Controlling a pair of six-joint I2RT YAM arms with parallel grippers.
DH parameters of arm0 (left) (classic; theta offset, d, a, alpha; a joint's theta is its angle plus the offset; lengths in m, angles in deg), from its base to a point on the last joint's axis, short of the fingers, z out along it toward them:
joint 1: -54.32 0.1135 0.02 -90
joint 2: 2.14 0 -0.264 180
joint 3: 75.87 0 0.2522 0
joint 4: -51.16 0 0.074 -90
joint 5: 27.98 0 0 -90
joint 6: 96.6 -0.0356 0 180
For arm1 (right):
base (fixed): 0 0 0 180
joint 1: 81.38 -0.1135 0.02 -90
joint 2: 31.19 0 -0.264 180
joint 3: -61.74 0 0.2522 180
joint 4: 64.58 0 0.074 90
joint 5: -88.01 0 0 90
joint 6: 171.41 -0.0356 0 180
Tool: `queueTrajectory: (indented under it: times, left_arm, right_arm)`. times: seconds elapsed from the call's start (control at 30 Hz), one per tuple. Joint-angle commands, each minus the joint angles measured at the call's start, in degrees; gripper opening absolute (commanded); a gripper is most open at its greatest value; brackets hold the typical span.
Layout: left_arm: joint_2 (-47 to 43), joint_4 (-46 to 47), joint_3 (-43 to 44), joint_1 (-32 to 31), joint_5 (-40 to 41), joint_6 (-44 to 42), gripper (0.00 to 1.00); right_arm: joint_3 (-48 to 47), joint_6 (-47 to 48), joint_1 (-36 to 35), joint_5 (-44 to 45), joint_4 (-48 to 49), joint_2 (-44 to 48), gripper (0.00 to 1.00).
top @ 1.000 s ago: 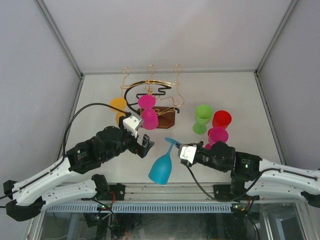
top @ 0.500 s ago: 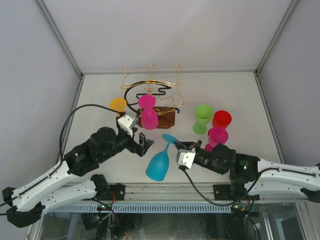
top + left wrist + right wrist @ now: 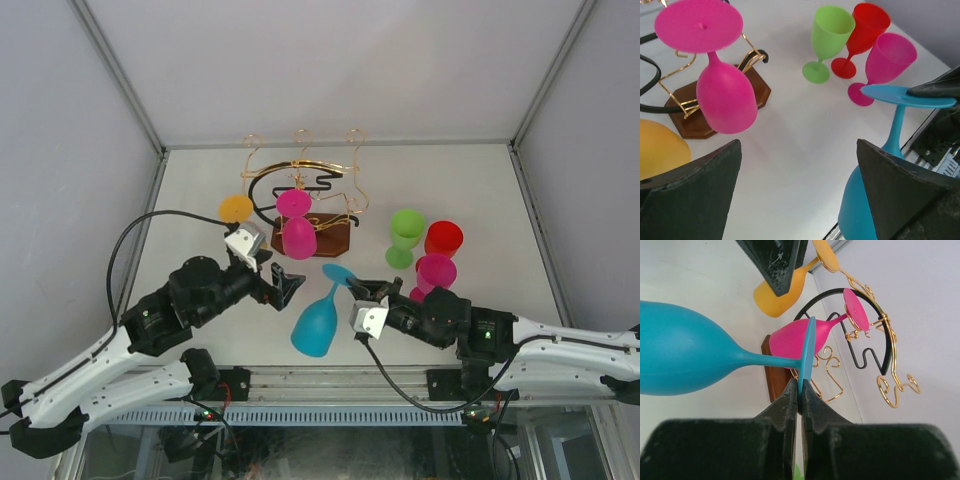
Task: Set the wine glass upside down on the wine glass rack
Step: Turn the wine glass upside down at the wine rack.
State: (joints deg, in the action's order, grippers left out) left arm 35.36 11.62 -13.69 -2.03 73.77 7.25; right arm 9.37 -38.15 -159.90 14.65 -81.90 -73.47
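Observation:
The blue wine glass (image 3: 314, 325) hangs tilted, bowl low towards the near edge and foot disc up. My right gripper (image 3: 352, 290) is shut on the rim of that foot disc, seen edge-on between the jaws of the right gripper (image 3: 800, 385). The wine glass rack (image 3: 305, 190) stands behind on its brown base (image 3: 330, 235). A pink glass (image 3: 297, 236) and an orange glass (image 3: 236, 209) hang upside down on it. My left gripper (image 3: 285, 288) stands open and empty left of the blue glass. In the left wrist view the blue glass (image 3: 897, 127) shows behind the left gripper's right finger.
A green glass (image 3: 405, 235), a red glass (image 3: 443, 238) and another pink glass (image 3: 435, 270) stand upright to the right of the rack, just behind my right arm. Grey walls close in the table on the left, right and back.
The right gripper has carried the blue glass slightly left and up. The left arm has turned its gripper a little; its jaws stay open.

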Motion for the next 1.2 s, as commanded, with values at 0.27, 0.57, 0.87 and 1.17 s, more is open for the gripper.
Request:
queueTrajectory:
  times: [0.27, 0.57, 0.87, 1.17]
  left_arm:
    - [0.0, 9.3, -1.9, 0.3, -5.2, 2.6, 0.96]
    - [2.6, 16.4, -4.6, 0.2, -10.7, 7.6, 0.85]
    - [4.0, 20.5, -5.8, -0.7, -15.5, 7.2, 0.72]
    - [4.1, 22.2, -6.8, -1.1, -18.9, 5.9, 0.56]
  right_arm:
    - [-1.8, 4.4, -0.9, 2.1, 9.2, -1.4, 0.0]
    - [-2.9, 8.1, -1.2, 3.6, 13.3, -3.2, 0.0]
    - [-3.6, 7.9, -1.2, 3.6, 14.8, -4.4, 0.0]
    - [-3.7, 5.9, -1.0, 2.3, 15.0, -3.1, 0.0]
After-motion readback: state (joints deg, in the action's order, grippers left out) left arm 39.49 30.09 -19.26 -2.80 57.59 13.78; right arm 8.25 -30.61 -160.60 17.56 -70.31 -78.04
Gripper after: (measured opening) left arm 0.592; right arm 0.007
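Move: The blue wine glass hangs bowl-down from my right hand, pinched by the edge of its base. Its stem lies about 9 cm right of my left hand, 2 cm back and 3 cm lower, and from my right hand about 4 cm left, 1 cm back and 3 cm lower. Ahead of my left hand are the hung pink glass, roughly 13 cm out and 1 cm right, and the rack's middle, some 17 cm out and 3 cm right; both sit lower. I bring my empty left hand some 6 cm to the right and a little back, after a small rise and dip, until its fingers straddle the blue stem just under the base. On the way I roll it and turn it clockwise about 15 degrees, narrowing the fingers without shutting them. My right hand keeps its pinch on the base and lifts the glass about 4 cm, easing left. ##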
